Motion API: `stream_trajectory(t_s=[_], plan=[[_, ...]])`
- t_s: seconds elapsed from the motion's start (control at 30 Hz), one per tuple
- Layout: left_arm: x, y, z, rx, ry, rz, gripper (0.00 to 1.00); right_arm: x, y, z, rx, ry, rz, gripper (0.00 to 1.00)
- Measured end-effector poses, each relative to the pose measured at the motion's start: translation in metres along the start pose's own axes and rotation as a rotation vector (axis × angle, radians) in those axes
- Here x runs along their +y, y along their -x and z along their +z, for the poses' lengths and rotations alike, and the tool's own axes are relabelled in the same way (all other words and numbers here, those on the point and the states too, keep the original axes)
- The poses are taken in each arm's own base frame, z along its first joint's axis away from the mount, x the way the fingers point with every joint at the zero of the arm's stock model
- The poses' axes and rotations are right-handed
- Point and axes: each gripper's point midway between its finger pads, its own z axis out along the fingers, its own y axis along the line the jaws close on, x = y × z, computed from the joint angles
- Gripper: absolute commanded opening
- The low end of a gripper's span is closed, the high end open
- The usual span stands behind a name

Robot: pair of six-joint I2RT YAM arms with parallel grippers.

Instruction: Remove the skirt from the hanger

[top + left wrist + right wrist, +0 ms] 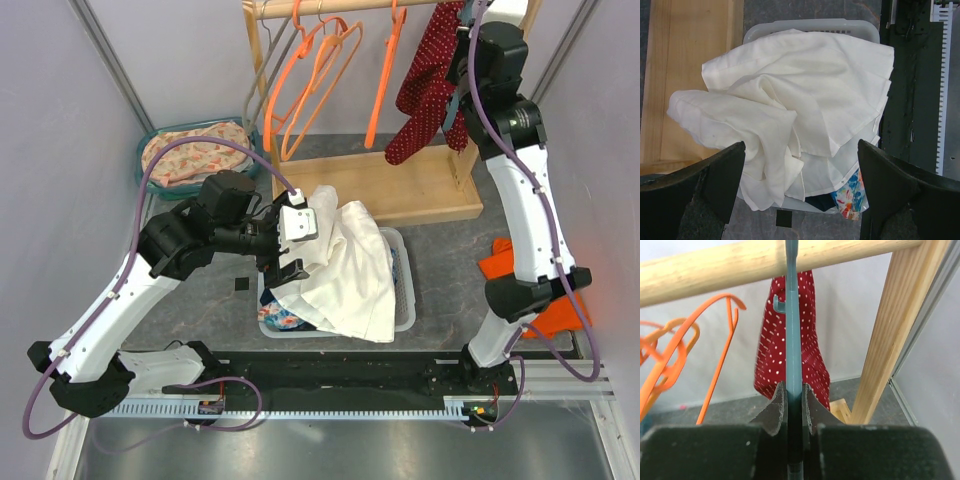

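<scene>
A red skirt with white dots (pixel 425 80) hangs from a grey-blue hanger (pixel 793 335) on the wooden rail (pixel 740 260), near the rail's right post. My right gripper (pixel 793 390) is shut on the hanger's thin edge just below the rail, and the skirt (pixel 812 355) drapes behind it. In the top view the right gripper (pixel 470 50) is up against the skirt's right side. My left gripper (pixel 801 150) stands wide open with nothing between its fingers, hovering over a white cloth (pixel 805 85). The left gripper (pixel 290 245) is well away from the rack.
The white cloth lies heaped in a clear plastic basket (pixel 405 290) over colourful clothes. Several empty orange hangers (pixel 320 70) hang left of the skirt. The rack's wooden base (pixel 400 190) lies behind the basket. A green tub of floral cloth (pixel 190 150) sits far left, and orange cloth (pixel 560 310) lies right.
</scene>
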Motion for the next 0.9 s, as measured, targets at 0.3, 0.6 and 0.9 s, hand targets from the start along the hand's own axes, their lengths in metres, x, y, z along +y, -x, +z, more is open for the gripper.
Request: stream_trajectory(t_s=[0.3,0.6,0.9], plan=[[0.005,0.002,-0.001,-0.021,0.033,-0.05,1.0,-0.009,-0.033,-0.072,0.116,0.161,-0.036,0.0],[-0.019,0.008,0.013,-0.054,-0.114,-0.224,1.0,-0.042,-0.035,-0.244,0.153,0.458,0.017,0.0],[-0.024,0.118,-0.049,-0.358,-0.176,-0.119,1.0,-0.042,0.014,-0.413,-0.096,0.935,0.108,0.0]])
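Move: The right hand holds the blue-green hanger by its edge; the red skirt hangs about 18 cm ahead, 2 cm left and 12 cm lower, beyond the rail, which is 10 cm ahead, 2 cm left and slightly above. The nearest orange hanger is 8 cm ahead, 15 cm left. The basket of clothes lies about 27 cm back, 22 cm left, 50 cm down. From the left hand, the skirt is some 49 cm ahead, 27 cm right, slightly higher; the basket is 4 cm ahead, 7 cm right, 31 cm down. Back from the rail in one fast sweep, the right hand draws the hanger some 40 cm towards the base, dipping and then rising again, while swinging about 50 degrees counter-clockwise and tipping up slightly; its fingers stay shut on the hanger. The left hand, still wide open, rises roughly 12 cm while easing back and a little right, its fingers tipping up towards level to face the arriving skirt. ##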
